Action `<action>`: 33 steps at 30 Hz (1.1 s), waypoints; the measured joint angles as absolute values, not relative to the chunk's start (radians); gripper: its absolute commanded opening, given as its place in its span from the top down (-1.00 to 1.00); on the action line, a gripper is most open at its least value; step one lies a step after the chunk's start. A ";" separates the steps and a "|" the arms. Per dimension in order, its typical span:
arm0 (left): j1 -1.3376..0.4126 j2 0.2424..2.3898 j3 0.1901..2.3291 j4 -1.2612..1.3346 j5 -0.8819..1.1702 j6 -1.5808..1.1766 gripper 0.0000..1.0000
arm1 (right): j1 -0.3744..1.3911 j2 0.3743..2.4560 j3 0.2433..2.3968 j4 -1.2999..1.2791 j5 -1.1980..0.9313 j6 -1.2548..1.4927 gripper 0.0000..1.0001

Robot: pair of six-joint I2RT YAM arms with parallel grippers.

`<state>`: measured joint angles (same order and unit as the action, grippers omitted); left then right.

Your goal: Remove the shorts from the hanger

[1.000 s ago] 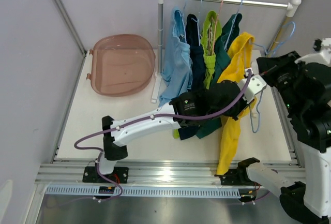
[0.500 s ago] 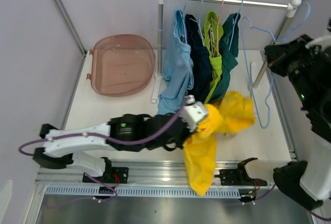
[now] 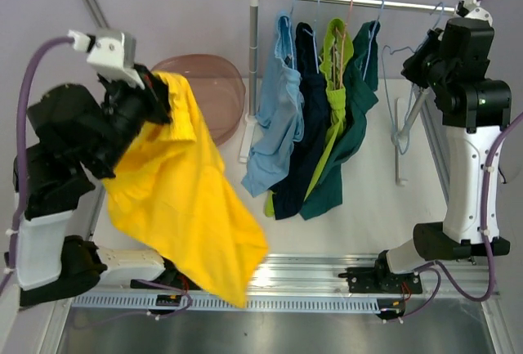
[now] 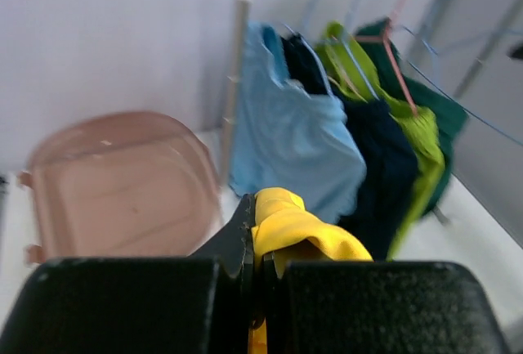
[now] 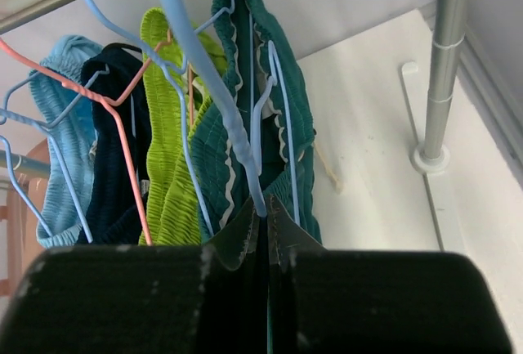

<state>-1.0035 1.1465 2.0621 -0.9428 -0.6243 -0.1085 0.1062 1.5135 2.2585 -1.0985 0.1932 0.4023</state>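
Note:
My left gripper [image 3: 155,92] is raised at the far left and shut on the bright yellow shorts [image 3: 176,199], which hang free of any hanger. The left wrist view shows the yellow cloth [image 4: 298,223] pinched between its jaws [image 4: 257,244]. My right gripper [image 3: 421,56] is shut on an empty light blue hanger [image 5: 196,60] at the right end of the rail [image 3: 359,0]. Light blue shorts [image 3: 274,125], navy shorts [image 3: 306,141], lime green shorts [image 3: 333,84] and dark teal shorts [image 3: 351,125] hang on hangers on the rail.
A pink tub [image 3: 216,92] sits on the table at the back left, partly hidden behind the yellow shorts; it also shows in the left wrist view [image 4: 114,182]. The rack's posts [image 3: 253,76] stand left and right of the clothes.
My left arm swung the yellow shorts from the table's front middle up to the far left. My right gripper carried the empty blue hanger toward the rail's right end.

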 measured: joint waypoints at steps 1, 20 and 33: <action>-0.936 1.179 2.114 -0.938 -0.603 -0.089 1.00 | 0.105 1.505 2.253 -1.096 0.193 0.397 1.00; -0.212 1.847 2.514 -0.543 -0.103 -0.052 1.00 | 0.010 1.455 1.950 -0.921 0.108 0.373 1.00; -0.103 2.074 2.415 -0.465 -0.311 -0.117 0.64 | -0.038 1.455 1.885 -0.838 0.071 0.372 1.00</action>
<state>-0.1032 2.0735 2.4153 -0.4652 -0.3111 -0.1165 -0.0383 1.4551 1.8847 -0.8383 0.0708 0.3721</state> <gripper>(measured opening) 0.051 0.042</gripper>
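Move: Ahead of the left hand, which already holds the yellow shorts up high, the pink basket lies about 41 cm farther out, 8 cm to its left and 48 cm below. The light blue shorts hang some 27 cm ahead, 23 cm right and 34 cm below that hand. From the right hand, still gripping the emptied blue hanger, the rack bar runs about 22 cm straight ahead, 5 cm above; the basket is roughly 26 cm ahead, 58 cm left, 41 cm below. Swinging the held yellow shorts fast out towards the pink basket, the left hand goes about 40 cm forward and drifts left, rising a little at first and dipping steeply at the end, while it turns some 35 degrees counter-clockwise; its grip only begins to slacken at the last. The right hand keeps hold of the empty hanger and lowers it, easing slightly forward and right. ##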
